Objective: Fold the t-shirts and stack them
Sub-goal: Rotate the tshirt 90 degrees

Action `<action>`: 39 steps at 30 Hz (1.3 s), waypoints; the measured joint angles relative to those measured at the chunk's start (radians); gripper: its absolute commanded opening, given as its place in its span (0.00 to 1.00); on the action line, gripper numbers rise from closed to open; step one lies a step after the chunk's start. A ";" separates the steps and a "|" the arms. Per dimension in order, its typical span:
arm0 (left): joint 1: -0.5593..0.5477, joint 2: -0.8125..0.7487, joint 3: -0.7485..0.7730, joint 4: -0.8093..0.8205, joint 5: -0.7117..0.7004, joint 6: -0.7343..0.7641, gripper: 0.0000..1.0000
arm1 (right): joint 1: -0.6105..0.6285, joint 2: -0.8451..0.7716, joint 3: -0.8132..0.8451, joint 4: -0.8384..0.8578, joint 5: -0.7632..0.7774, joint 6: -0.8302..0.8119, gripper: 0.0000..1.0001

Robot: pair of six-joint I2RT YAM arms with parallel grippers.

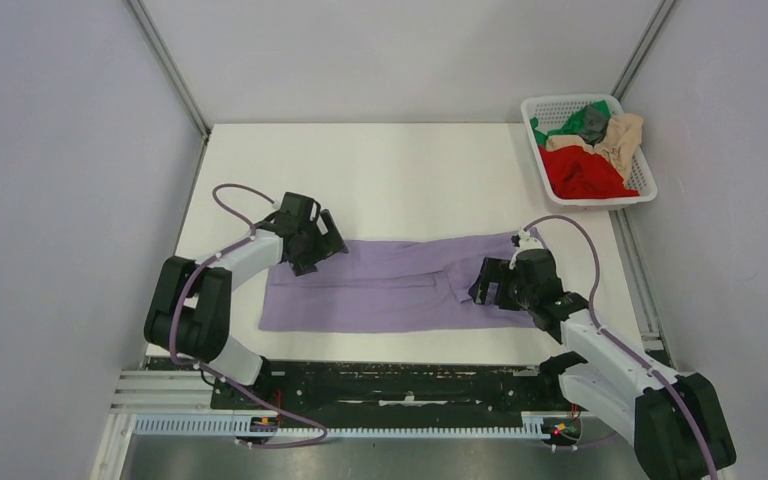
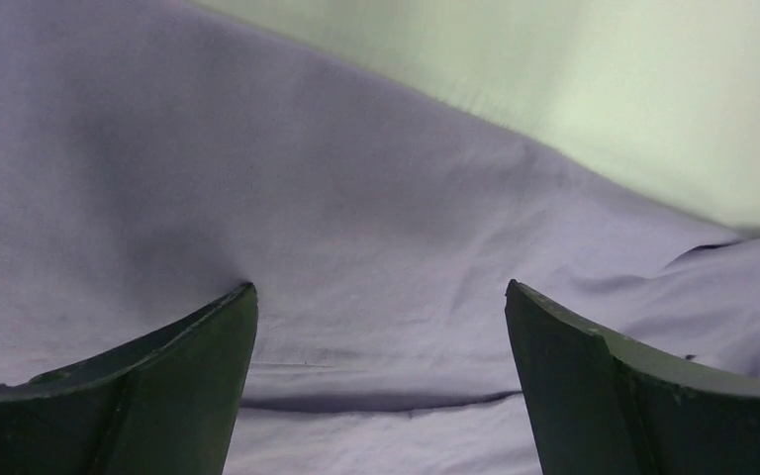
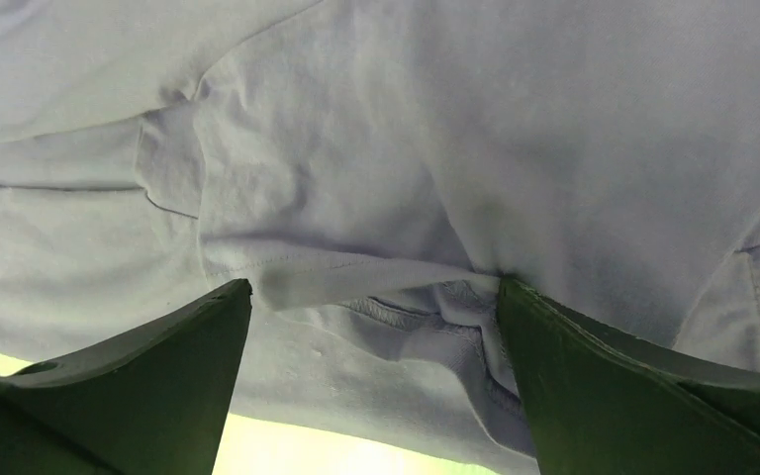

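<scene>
A purple t-shirt (image 1: 390, 285) lies in a long folded band across the near half of the white table (image 1: 400, 170). My left gripper (image 1: 320, 254) is open, low over the shirt's far left end. In the left wrist view its gripper (image 2: 378, 292) straddles smooth purple cloth (image 2: 356, 218) with a fold line just below. My right gripper (image 1: 479, 283) is open over the shirt's right end. In the right wrist view its gripper (image 3: 374, 287) straddles a bunched seamed edge of the shirt (image 3: 426, 317); the right fingertip (image 3: 515, 297) touches cloth.
A white plastic basket (image 1: 534, 108) stands at the far right corner, holding red (image 1: 580, 175), beige (image 1: 620, 135), green and grey clothes. Grey walls close in the table on both sides. The arm bases and a black rail (image 1: 390, 385) run along the near edge.
</scene>
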 measured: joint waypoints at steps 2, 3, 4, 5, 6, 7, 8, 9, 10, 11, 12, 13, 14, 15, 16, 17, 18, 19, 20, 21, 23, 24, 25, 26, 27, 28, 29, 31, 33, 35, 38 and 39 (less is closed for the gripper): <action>0.002 -0.002 -0.003 0.018 0.001 0.000 1.00 | -0.008 0.037 -0.001 0.060 -0.005 0.003 0.98; 0.003 -0.001 -0.006 0.024 0.000 -0.001 1.00 | -0.011 0.059 0.000 0.090 -0.004 0.002 0.98; 0.003 -0.003 -0.013 0.032 -0.003 -0.001 1.00 | -0.016 0.084 0.002 0.122 -0.004 0.002 0.98; 0.004 -0.009 -0.020 0.041 -0.003 -0.002 1.00 | -0.024 0.119 0.008 0.167 -0.004 0.002 0.98; 0.003 -0.018 -0.032 0.053 -0.004 -0.005 1.00 | -0.031 0.155 0.014 0.209 -0.003 0.002 0.98; 0.003 -0.029 -0.045 0.066 -0.005 -0.009 1.00 | -0.039 0.189 0.023 0.247 -0.004 0.003 0.98; 0.004 -0.048 -0.071 0.091 -0.006 -0.019 1.00 | -0.049 0.244 0.041 0.299 -0.004 0.004 0.98; 0.004 -0.066 -0.090 0.109 -0.008 -0.029 1.00 | -0.056 0.303 0.067 0.341 -0.003 0.003 0.98; 0.004 -0.092 -0.122 0.135 -0.013 -0.041 1.00 | -0.061 0.370 0.103 0.380 0.001 0.002 0.98; 0.004 -0.112 -0.142 0.145 -0.013 -0.047 1.00 | -0.066 0.441 0.154 0.416 0.002 -0.004 0.98; 0.003 -0.142 -0.171 0.156 -0.015 -0.057 1.00 | -0.068 0.510 0.207 0.442 0.002 -0.013 0.98; 0.002 -0.171 -0.196 0.156 -0.016 -0.068 1.00 | -0.072 0.605 0.292 0.455 -0.003 -0.027 0.98; 0.000 -0.198 -0.216 0.149 -0.016 -0.077 1.00 | -0.072 0.683 0.366 0.465 -0.012 -0.040 0.98; -0.006 -0.218 -0.230 0.142 -0.016 -0.085 1.00 | -0.073 0.776 0.462 0.480 -0.028 -0.056 0.98; -0.019 -0.235 -0.240 0.132 -0.023 -0.094 1.00 | -0.075 0.864 0.555 0.499 -0.048 -0.075 0.98; -0.035 -0.251 -0.249 0.122 -0.028 -0.105 1.00 | -0.077 0.949 0.648 0.514 -0.072 -0.095 0.98; -0.055 -0.262 -0.254 0.112 -0.032 -0.116 1.00 | -0.078 1.021 0.735 0.521 -0.098 -0.112 0.98; -0.085 -0.273 -0.262 0.105 -0.040 -0.132 1.00 | -0.079 1.080 0.812 0.516 -0.124 -0.129 0.98; -0.123 -0.284 -0.270 0.105 -0.044 -0.151 1.00 | -0.079 1.157 0.919 0.511 -0.163 -0.148 0.98; -0.159 -0.291 -0.278 0.109 -0.048 -0.171 1.00 | -0.078 1.234 1.024 0.506 -0.198 -0.167 0.98; -0.241 -0.296 -0.294 0.142 -0.048 -0.207 1.00 | -0.070 1.373 1.233 0.479 -0.248 -0.202 0.98; -0.275 -0.292 -0.298 0.162 -0.044 -0.219 1.00 | -0.065 1.431 1.322 0.464 -0.263 -0.216 0.98; -0.314 -0.278 -0.299 0.190 -0.040 -0.227 1.00 | -0.058 1.493 1.426 0.437 -0.270 -0.231 0.98; -0.349 -0.257 -0.295 0.222 -0.034 -0.235 1.00 | -0.050 1.549 1.519 0.424 -0.269 -0.245 0.98; -0.386 -0.227 -0.281 0.253 -0.027 -0.239 1.00 | -0.040 1.597 1.601 0.410 -0.260 -0.258 0.98; -0.416 -0.198 -0.262 0.272 -0.021 -0.241 1.00 | -0.033 1.632 1.661 0.399 -0.245 -0.268 0.98; -0.446 -0.164 -0.237 0.286 -0.014 -0.242 1.00 | -0.026 1.653 1.700 0.391 -0.231 -0.281 0.98; -0.508 -0.101 -0.186 0.307 0.003 -0.242 1.00 | -0.013 1.664 1.725 0.380 -0.187 -0.314 0.98; -0.547 -0.075 -0.163 0.315 0.013 -0.242 1.00 | -0.008 1.661 1.727 0.385 -0.136 -0.354 0.98; -0.577 -0.072 -0.159 0.312 0.019 -0.242 1.00 | -0.007 1.655 1.727 0.384 -0.079 -0.412 0.98; -0.602 -0.077 -0.159 0.303 0.020 -0.241 1.00 | -0.013 1.635 1.727 0.374 0.006 -0.497 0.98; -0.606 -0.082 -0.158 0.295 0.020 -0.241 1.00 | -0.015 1.619 1.727 0.365 0.045 -0.525 0.98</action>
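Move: The t-shirt lies right under both hands as a long strip running left to right; its middle is some 21 cm to the left hand's right and 7 cm back from it, and about 20 cm to the right hand's left, level with it. The near table edge is roughly 24 cm straight back from the left hand. From the right hand the far table edge is about 46 cm straight ahead, and the clothes basket some 37 cm ahead and 22 cm right. The t-shirt is swivelled counter-clockwise by both open grippers bearing down on it: the right sweeps its end about 45 cm forward and some way left towards the far table edge, fingertips tilting up, and finally rises slightly. The left draws its end back, then mainly right, towards the near edge, some 20 cm in all, turning about 25 degrees clockwise. ##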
